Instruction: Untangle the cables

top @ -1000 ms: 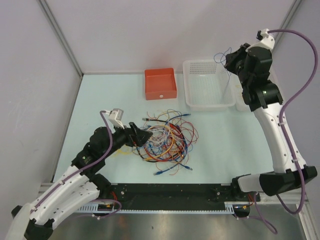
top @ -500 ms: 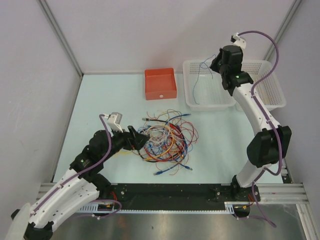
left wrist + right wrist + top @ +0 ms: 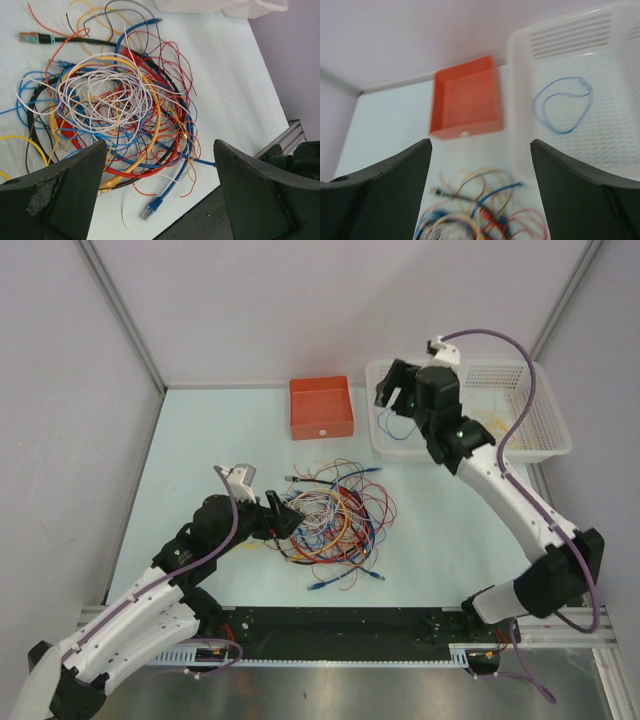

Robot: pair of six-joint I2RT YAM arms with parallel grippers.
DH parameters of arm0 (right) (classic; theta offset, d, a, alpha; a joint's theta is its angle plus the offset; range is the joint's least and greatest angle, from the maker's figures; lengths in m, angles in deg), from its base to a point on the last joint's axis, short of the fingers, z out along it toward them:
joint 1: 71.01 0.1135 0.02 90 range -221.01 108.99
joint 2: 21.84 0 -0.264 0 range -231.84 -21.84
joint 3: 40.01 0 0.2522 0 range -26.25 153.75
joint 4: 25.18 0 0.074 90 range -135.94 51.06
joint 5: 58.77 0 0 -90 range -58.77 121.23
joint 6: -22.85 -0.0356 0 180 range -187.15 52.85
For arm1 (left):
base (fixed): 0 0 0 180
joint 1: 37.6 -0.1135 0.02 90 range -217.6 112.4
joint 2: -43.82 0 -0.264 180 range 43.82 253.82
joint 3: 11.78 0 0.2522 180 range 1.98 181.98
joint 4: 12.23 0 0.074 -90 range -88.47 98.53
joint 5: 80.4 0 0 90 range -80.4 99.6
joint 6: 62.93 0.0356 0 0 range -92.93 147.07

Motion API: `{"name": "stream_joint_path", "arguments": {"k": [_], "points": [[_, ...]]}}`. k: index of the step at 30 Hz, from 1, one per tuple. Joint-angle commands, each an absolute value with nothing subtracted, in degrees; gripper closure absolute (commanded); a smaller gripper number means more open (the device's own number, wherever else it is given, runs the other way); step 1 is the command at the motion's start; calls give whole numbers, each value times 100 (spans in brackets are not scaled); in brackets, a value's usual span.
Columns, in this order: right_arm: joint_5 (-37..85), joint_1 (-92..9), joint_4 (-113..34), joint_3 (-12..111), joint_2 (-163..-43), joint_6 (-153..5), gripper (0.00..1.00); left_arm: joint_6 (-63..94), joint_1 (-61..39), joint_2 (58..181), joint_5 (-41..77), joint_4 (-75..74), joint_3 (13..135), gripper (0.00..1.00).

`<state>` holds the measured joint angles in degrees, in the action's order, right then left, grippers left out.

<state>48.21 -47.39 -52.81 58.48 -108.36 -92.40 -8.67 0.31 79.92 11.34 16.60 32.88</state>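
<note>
The cables (image 3: 335,520) lie as one tangled heap of red, orange, yellow, blue, white and black loops in the middle of the table. In the left wrist view this heap (image 3: 110,105) fills the upper frame, with a blue plug end (image 3: 150,207) nearest. My left gripper (image 3: 288,517) is open at the heap's left edge, and in its own view the gripper (image 3: 160,195) holds nothing. My right gripper (image 3: 393,395) hangs open and empty above the left end of the white basket (image 3: 420,445). A loose thin blue wire (image 3: 563,105) lies coiled inside that basket.
An orange tray (image 3: 321,407) stands behind the heap. A second white basket (image 3: 545,430) sits right of the first. A black rail (image 3: 340,625) runs along the near table edge. Grey walls close off the left, back and right.
My right arm swung left from the far right to above the left basket. Its jaws opened, and the blue wire they held now lies in the basket. My left gripper edged closer to the heap.
</note>
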Motion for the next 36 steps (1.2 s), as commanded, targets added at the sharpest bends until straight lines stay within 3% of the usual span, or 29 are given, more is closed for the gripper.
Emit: {"name": "stream_joint_path", "arguments": {"k": [1, 7, 13, 27, 36], "points": [[4890, -3719, -5343, 5076, -10034, -9219, 15, -1045, 151, 8337, 1197, 1357, 3222, 8], [4812, -2717, -5565, 3196, -9348, -9518, 16, -1055, 274, 8372, 978, 1541, 3265, 9], [4486, -2470, -5424, 1965, -9163, -9931, 21, -1107, 283, 8354, 819, 1761, 3265, 9], [4574, -1240, -5713, 1102, -8118, -10467, 31, -1406, 380, 8196, 749, 1938, 3020, 9], [4784, -378, -6821, 1093, -7941, -11231, 39, -1467, 494, 8372, 810, 1683, 2967, 9]]}}
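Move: From the right gripper, the right-hand blue plug at the near edge of the tangle lies about 33 cm back, 8 cm left and 31 cm below. The left blue plug is some 15 cm left of it and 3 cm nearer the bases; the white coil is 15 cm left and 17 cm farther out. The white tray's middle is 13 cm ahead of the gripper, 3 cm right. From the left gripper, the right-hand plug lies about 8 cm back, 21 cm right, 18 cm below. Pull the empty right gripper away from the white tray, back about 30 cm and down some 20 cm, with a smaller shift left, towards the right-hand blue plug. Tip its fingers down and swing them some 35 degrees counter-clockwise, narrowing the gap by about a quarter but staying open above the plug. Meanwhile lower the open left gripper about 5 cm over the tangle's left side, tipping slightly down. ##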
